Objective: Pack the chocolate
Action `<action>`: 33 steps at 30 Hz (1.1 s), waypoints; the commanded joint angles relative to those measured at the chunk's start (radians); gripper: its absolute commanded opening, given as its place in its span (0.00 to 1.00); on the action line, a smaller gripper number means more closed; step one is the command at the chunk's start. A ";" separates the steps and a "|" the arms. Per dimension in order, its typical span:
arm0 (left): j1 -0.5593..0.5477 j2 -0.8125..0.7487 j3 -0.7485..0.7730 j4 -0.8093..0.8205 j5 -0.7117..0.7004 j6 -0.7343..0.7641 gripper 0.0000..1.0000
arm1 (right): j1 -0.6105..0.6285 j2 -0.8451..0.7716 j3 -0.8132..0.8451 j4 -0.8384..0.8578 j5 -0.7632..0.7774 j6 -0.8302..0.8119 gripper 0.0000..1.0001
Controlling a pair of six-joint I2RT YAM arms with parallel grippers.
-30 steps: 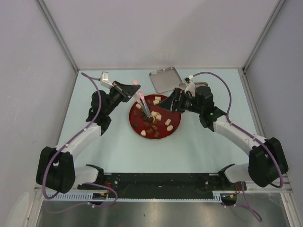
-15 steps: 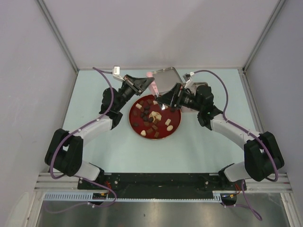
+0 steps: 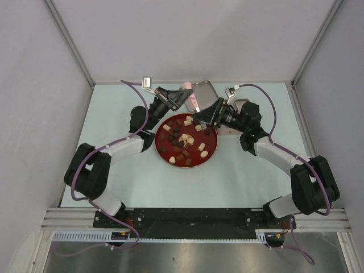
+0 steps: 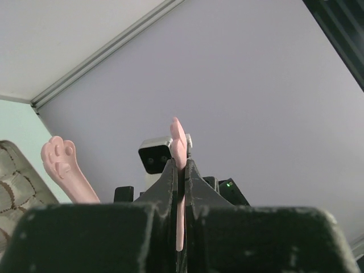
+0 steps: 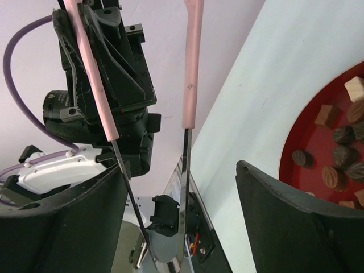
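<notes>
The chocolate lies as several brown, dark and cream pieces on the red plate; some pieces also show in the right wrist view. Behind the plate, my left gripper is shut on one pink arm of the tongs, which stands pinched between its jaws. The tongs' other pink tip sticks out to the left. My right gripper faces it, open, with the tongs' metal end between its wide fingers and a gap on both sides.
An open silver tin lid lies at the back of the table, just behind the two grippers. The red plate sits below the right fingers. Enclosure walls stand on three sides.
The left arm has carried the tongs from over the plate to the back, towards the tin lid. The right gripper has moved in around the tongs' metal end and its fingers have narrowed a little.
</notes>
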 commanded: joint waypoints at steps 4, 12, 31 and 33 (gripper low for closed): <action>-0.019 0.033 0.073 0.172 0.026 -0.047 0.00 | -0.017 0.022 -0.002 0.160 -0.072 0.059 0.73; -0.027 0.061 0.099 0.192 0.058 -0.055 0.00 | -0.047 0.037 -0.002 0.242 -0.114 0.088 0.57; -0.008 -0.049 0.067 0.037 0.072 0.143 0.57 | -0.077 -0.022 -0.001 0.089 -0.141 -0.061 0.18; 0.003 -0.096 0.055 -0.007 0.066 0.200 0.70 | -0.080 -0.032 -0.002 0.066 -0.141 -0.084 0.17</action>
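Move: The tongs stand upright in mid-air, the left fingers still pinching them near the pink paw end; their middle is about 4 cm back, 5 cm right and 6 cm below the left hand. From the right hand that middle lies between its open fingers, about 1 cm ahead, 1 cm left and 2 cm higher. From the right hand, the red chocolate tray is roughly 8 cm ahead, 5 cm left and 30 cm down; the divided box about 23 cm ahead, 19 cm right, 29 cm down. Rising about 2.5 cm and then sinking back 1 cm, the right hand drifts about 1.5 cm to its right while closing on both legs of the tongs near the pink-to-steel join, until its fingers pinch them. The left hand eases about 2 cm right towards it, keeping its hold at first, then opens more than halfway to give the tongs over. ##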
